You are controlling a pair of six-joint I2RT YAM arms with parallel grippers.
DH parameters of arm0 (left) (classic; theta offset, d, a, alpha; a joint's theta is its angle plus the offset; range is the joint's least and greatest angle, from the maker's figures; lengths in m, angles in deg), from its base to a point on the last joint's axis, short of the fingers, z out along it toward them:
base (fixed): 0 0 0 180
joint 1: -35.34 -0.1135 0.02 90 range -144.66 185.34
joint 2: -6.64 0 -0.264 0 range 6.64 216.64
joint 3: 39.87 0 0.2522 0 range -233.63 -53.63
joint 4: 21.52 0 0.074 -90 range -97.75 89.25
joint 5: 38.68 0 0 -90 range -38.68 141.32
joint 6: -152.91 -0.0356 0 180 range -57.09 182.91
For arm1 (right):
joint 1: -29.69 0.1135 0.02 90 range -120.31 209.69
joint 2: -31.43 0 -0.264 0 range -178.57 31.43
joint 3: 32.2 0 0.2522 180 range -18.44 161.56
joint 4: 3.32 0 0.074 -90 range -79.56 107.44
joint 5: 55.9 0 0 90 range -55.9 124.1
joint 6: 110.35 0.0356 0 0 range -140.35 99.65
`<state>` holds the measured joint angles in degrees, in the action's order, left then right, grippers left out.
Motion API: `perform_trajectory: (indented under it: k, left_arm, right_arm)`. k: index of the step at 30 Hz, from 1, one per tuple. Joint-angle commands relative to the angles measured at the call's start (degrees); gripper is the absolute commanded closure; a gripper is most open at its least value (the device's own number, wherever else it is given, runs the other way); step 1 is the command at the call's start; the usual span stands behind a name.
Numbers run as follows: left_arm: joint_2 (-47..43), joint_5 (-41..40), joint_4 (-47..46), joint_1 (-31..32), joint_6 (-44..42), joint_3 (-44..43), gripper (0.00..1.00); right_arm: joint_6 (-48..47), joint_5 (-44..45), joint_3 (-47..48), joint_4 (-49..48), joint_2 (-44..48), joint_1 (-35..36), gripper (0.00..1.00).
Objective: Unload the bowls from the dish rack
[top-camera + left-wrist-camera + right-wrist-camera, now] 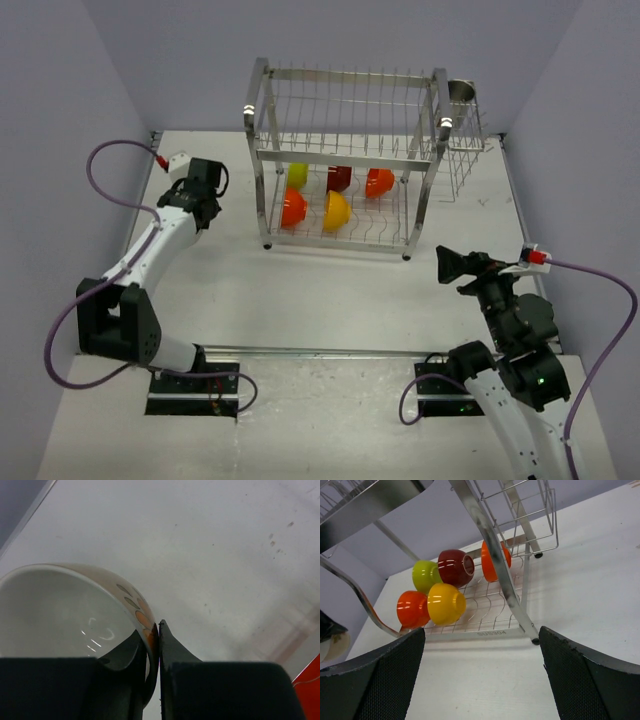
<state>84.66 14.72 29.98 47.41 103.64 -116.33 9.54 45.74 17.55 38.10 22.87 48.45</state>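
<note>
Five bowls stand on edge in the lower tier of the steel dish rack (262, 150): lime-green (297, 175), dark red (339, 177), orange (379, 182), orange-red (293, 207) and yellow (336, 210). They also show in the right wrist view: lime-green (425, 575), dark red (454, 567), yellow (445, 603). My left gripper (190, 200) is left of the rack over the table. It is shut on the rim of the whitish orange-patterned bowl (60, 610), one finger inside and one outside (159, 630). My right gripper (452, 268) is open and empty, in front of the rack's right leg (482, 675).
A small metal cup (461, 92) sits in the wire side basket (465, 150) at the rack's right end. The rack's upper tier holds no bowls. The rack's slanted post (490, 540) stands between my right gripper and the bowls. Walls close the table's left, back and right.
</note>
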Motion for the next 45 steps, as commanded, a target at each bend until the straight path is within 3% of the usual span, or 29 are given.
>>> perform_trajectory:
  k: [1,12,20,29,45]
  left_arm:
    - [5.28,7.15,-9.08,-3.72,-7.41,-9.7,1.0]
    - [36.39,14.89,-0.84,-12.77,-9.09,-43.63,1.0]
    - [52.67,14.89,1.9,-17.26,-13.04,-57.61,1.0]
    - [55.84,12.78,0.58,-18.14,-15.33,-58.15,1.0]
    - [55.67,1.62,6.83,-17.26,-20.77,-57.19,1.0]
  right_arm:
    - [-1.24,-2.59,0.31,-1.82,-0.58,0.13,0.04]
    - [-1.5,-2.76,0.05,-2.17,-0.5,0.13,0.04]
    - [-1.68,-2.59,-0.13,-2.7,-1.99,0.13,0.04]
    - [-1.59,-2.15,-0.3,-2.52,-2.87,0.13,0.04]
    - [-1.5,-3.29,-0.74,-3.32,-2.96,0.13,0.04]
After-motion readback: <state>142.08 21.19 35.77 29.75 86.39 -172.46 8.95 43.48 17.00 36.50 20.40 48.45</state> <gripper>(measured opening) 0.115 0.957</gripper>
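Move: The left hand already holds the white flowered bowl by its rim; the open patch of table near the far left corner, where it is being taken, lies about 20 cm ahead, 12 cm left and 15 cm below. The near orange bowl sits some 13 cm ahead and 23 cm right of this hand, the rack's near left foot about 4 cm ahead and 16 cm right. From the idle right hand the patch is roughly 35 cm ahead and 69 cm left. With the rim still pinched, the left hand carries the flowered bowl swiftly and nearly level forward, past the rack's left side, some 21 cm towards the far left corner, then bends left and sinks about 10 cm towards the bare table there. Its descent done, it creeps the last few centimetres left and slightly back towards its base while the wrist tips the fingers about 15 degrees further down, the fingers staying shut on the rim. ##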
